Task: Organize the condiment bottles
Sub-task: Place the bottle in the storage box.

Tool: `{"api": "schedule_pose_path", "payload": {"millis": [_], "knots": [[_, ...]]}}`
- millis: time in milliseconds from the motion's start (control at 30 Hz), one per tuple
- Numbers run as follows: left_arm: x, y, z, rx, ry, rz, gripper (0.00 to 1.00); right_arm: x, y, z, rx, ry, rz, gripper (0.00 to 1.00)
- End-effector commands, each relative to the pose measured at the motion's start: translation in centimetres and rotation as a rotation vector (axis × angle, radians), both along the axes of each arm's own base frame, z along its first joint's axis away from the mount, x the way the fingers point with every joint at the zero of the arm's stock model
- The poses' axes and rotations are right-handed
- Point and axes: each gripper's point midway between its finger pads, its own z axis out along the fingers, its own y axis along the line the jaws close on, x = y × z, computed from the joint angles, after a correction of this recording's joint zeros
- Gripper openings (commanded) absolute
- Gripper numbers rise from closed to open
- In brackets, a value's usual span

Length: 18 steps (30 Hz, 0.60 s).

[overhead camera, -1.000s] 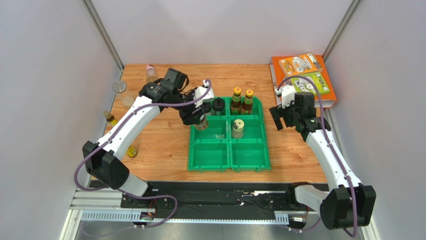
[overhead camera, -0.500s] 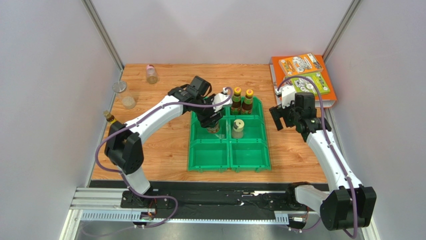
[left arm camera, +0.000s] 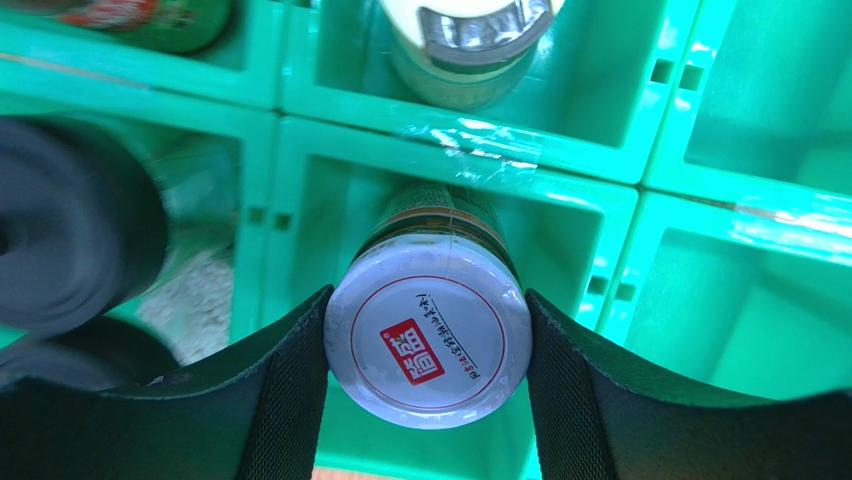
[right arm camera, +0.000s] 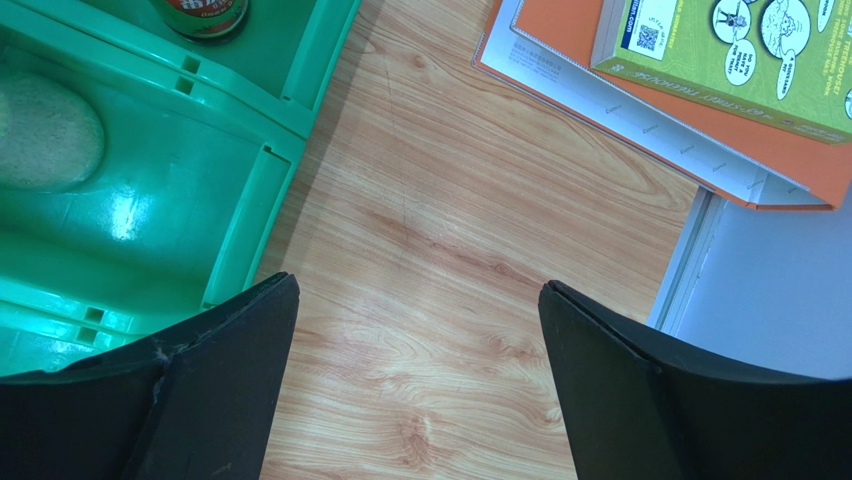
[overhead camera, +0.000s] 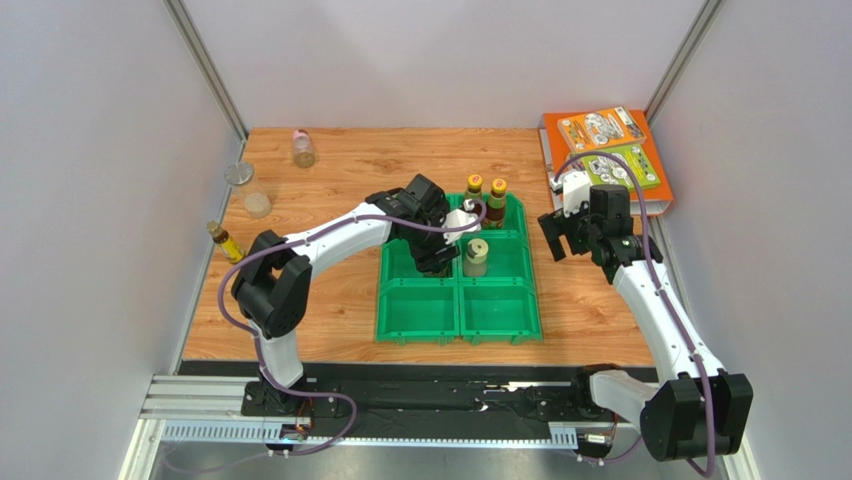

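My left gripper [overhead camera: 438, 256] [left arm camera: 427, 305] is shut on a dark bottle with a white cap bearing a red logo [left arm camera: 428, 350], held inside the middle-left compartment of the green bin [overhead camera: 458, 322]. Black-capped jars [left arm camera: 70, 250] stand in the back-left compartment. Two amber bottles with yellow caps [overhead camera: 485, 201] stand in the back-right one. A pale-green-capped jar [overhead camera: 476, 256] stands in the middle-right one. My right gripper [overhead camera: 560, 236] [right arm camera: 415, 300] is open and empty over bare wood right of the bin.
A pink-capped bottle [overhead camera: 301, 148], a clear jar [overhead camera: 250, 190] and a small amber bottle [overhead camera: 222, 240] stand on the table's left side. Orange and green books [overhead camera: 605, 145] lie at the back right. The bin's two front compartments hold nothing.
My left arm has swung right with the bottle, from the bin's left edge to inside the middle-left compartment. The right arm has not moved.
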Motion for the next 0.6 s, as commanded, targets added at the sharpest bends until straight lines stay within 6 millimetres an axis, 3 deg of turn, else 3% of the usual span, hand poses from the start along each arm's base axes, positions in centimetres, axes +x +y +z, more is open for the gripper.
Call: {"api": "schedule_pose_path", "payload": {"millis": [0, 200, 233, 333, 433, 500, 533, 567], "knots": [[1.0, -1.9, 0.6, -0.056, -0.049, -0.004, 0.01, 0.9, 0.5, 3.1, 0.013, -0.097, 0.024, 0.93], [0.8, -2.0, 0.3, -0.059, -0.04, -0.013, 0.35, 0.8, 0.5, 3.2, 0.013, -0.099, 0.024, 0.93], [0.8, -2.0, 0.3, -0.06, -0.04, -0.017, 0.48, 0.8, 0.5, 3.3, 0.015, -0.1, 0.025, 0.93], [0.5, -1.9, 0.8, -0.066, -0.037, -0.022, 0.69, 0.8, 0.6, 3.4, 0.016, -0.104, 0.026, 0.93], [0.1, -1.7, 2.2, -0.083, -0.047, -0.027, 0.85, 0.7, 0.5, 3.3, 0.016, -0.101, 0.024, 0.93], [-0.2, -1.4, 3.5, -0.094, -0.064, -0.028, 0.9, 0.7, 0.6, 3.4, 0.017, -0.104, 0.027, 0.93], [-0.3, -1.2, 3.8, -0.095, -0.068, -0.023, 0.98, 0.7, 0.6, 3.5, 0.019, -0.106, 0.028, 0.93], [-0.5, -0.9, 4.1, -0.094, -0.073, -0.021, 0.99, 0.7, 0.6, 3.5, 0.02, -0.107, 0.03, 0.93]]}}
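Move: The left hand holds the white-capped bottle upright by its cap over the right end of the box's middle-left compartment; the spot for it is level fore and aft, about 1 cm to the right, its floor roughly 7 cm below. The cream-capped shaker stands some 8 cm to the right and level; the nearer black-lidded bottle is about 10 cm ahead, level sideways. From the right hand that spot lies around 24 cm left, 1 cm back and 14 cm below. The left hand sets the white-capped bottle down at the divider end of its compartment, sinking about 1 cm and easing nearly 1 cm to the right towards the shaker, then holds still there with its grip kept. Only then do the fingers spread from the cap on both sides and let go, wrist unturned, and the hand starts straight back up by just under 1 cm. ##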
